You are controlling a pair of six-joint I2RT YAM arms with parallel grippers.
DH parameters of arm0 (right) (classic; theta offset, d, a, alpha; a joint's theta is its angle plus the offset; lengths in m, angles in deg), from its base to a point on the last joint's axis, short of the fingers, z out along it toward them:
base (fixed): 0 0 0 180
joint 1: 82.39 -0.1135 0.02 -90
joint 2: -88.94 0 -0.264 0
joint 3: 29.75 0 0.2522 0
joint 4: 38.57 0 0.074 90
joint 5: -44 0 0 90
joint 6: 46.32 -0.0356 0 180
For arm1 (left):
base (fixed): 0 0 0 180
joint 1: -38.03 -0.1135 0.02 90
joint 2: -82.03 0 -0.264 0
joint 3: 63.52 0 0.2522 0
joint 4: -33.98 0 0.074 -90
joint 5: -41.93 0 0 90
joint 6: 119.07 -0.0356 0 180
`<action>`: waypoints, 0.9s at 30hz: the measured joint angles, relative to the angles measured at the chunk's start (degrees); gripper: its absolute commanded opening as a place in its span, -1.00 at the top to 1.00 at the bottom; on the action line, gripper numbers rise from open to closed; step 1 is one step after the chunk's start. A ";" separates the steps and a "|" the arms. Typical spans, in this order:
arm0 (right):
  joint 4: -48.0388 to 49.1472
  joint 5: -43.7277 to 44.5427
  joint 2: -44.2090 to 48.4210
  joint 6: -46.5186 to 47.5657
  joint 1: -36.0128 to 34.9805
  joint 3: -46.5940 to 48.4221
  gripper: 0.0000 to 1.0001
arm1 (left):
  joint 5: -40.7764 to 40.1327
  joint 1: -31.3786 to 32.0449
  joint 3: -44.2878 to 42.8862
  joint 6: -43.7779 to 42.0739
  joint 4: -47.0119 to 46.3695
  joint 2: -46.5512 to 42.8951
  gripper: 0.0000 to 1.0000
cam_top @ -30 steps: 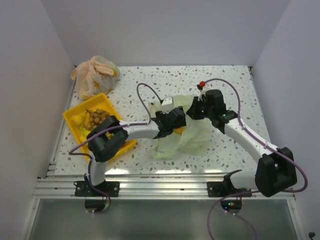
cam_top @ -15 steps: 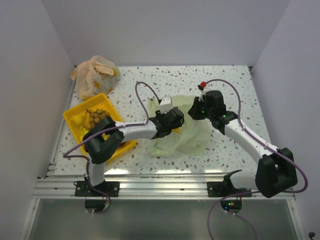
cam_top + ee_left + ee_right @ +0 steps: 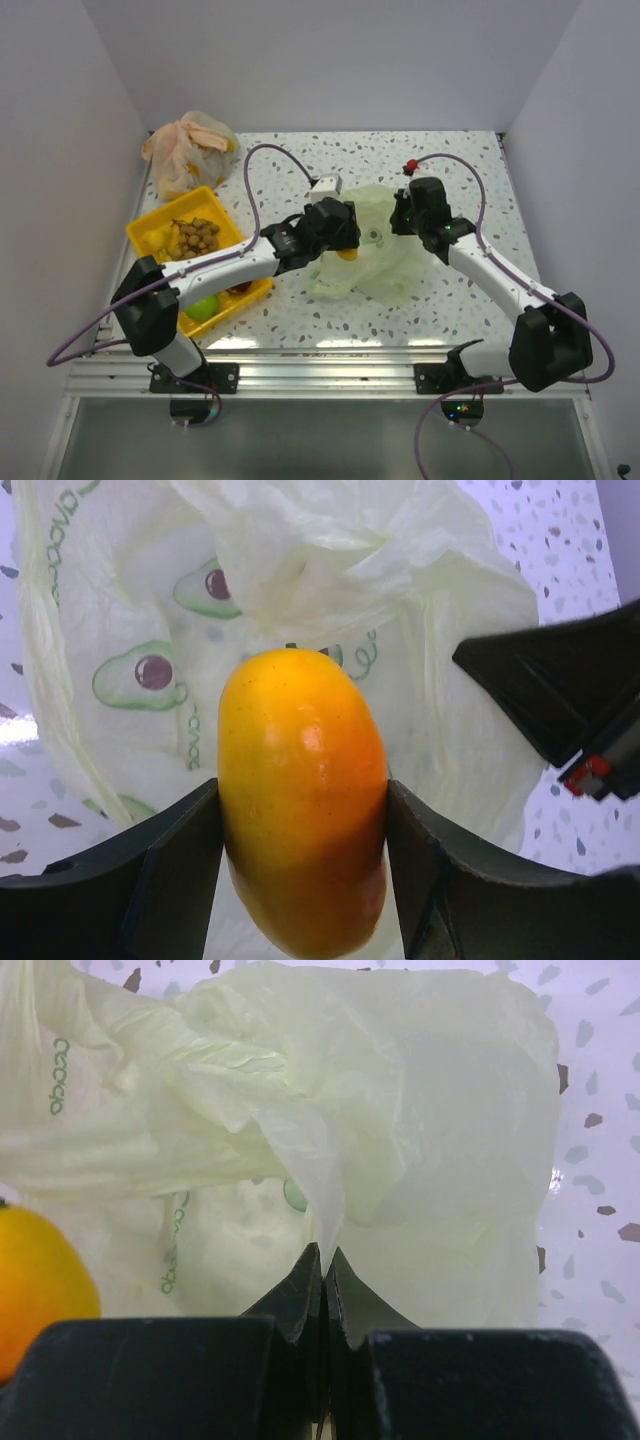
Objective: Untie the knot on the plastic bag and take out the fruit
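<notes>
The pale green plastic bag (image 3: 385, 262) lies open and crumpled at mid-table. My left gripper (image 3: 340, 243) hangs over the bag's left part, shut on an orange-yellow fruit (image 3: 300, 790). That fruit sits upright between the two black fingers (image 3: 150, 880), above the bag (image 3: 300, 570), and shows as an orange spot (image 3: 346, 255) from above. My right gripper (image 3: 325, 1260) is shut on a fold of the bag's film (image 3: 330, 1130) and holds it up at the bag's far right side (image 3: 402, 222). The bag's inside is partly in view.
A yellow tray (image 3: 140, 232) at the left holds a brown fruit cluster (image 3: 197, 235), a banana (image 3: 170, 243), a green round fruit (image 3: 204, 307) and a dark red one (image 3: 240, 288). An orange-beige bag (image 3: 188, 150) lies at the back left. White walls stand on three sides.
My left gripper closed on the orange-yellow fruit and drew up and back out of the bag with it; its elbow swung left. The right gripper shifted slightly, still pinching the film.
</notes>
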 measured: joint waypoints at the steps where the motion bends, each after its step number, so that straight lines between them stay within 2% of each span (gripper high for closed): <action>1: -0.28 1.03 -0.20 0.07 0.00 0.33 1.00 | 1.42 0.00 -0.04 -0.39 1.16 -0.61 0.67; 7: -2.64 6.43 -0.85 0.09 0.00 1.31 1.00 | 6.21 -0.09 -0.57 -3.30 10.14 -6.91 0.69; 10: -3.63 8.26 -0.85 -0.02 0.00 1.33 1.00 | 6.99 -2.56 -0.92 -4.44 14.19 -12.11 0.72; 12: -4.33 9.18 -0.83 -0.13 0.00 1.33 1.00 | 7.41 -7.34 -0.57 -5.27 16.04 -16.13 0.72; 16: -5.57 9.75 -0.74 -0.37 0.00 1.33 1.00 | 5.38 -21.51 3.23 -7.10 18.51 -23.43 0.73; 23: -6.29 9.68 0.85 -0.66 0.00 1.33 1.00 | 0.52 -40.19 12.90 -11.72 21.64 -27.10 0.71; 26: -6.29 9.66 1.27 -0.79 0.00 1.33 1.00 | 0.55 -48.33 16.09 -12.81 21.24 -26.71 0.54; 27: -6.34 9.64 1.29 -0.81 0.00 1.33 1.00 | 0.52 -50.47 16.68 -12.90 21.00 -26.32 0.43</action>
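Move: The left hand holds the orange-yellow mango. The yellow tray it goes to has its middle about 36 cm to the left, 5 cm ahead and 15 cm below. In the tray, the brown longans lie some 37 cm left and 11 cm ahead; the dark red fruit is level, 26 cm left. The bag's middle is 8 cm ahead and 7 cm to the right. From the right hand, the tray is about 48 cm left and nearly level, and the bag's middle 5 cm left, 3 cm ahead. Still pinching the mango, the left hand first draws back about 4 cm as it rises off the bag, then sweeps quickly left, nearly 40 cm in all, arching up and sinking again to come over the yellow tray; the wrist turns some 40 degrees counter-clockwise. The right fingers stay shut on the bag's edge and ease it a few centimetres to the right. ##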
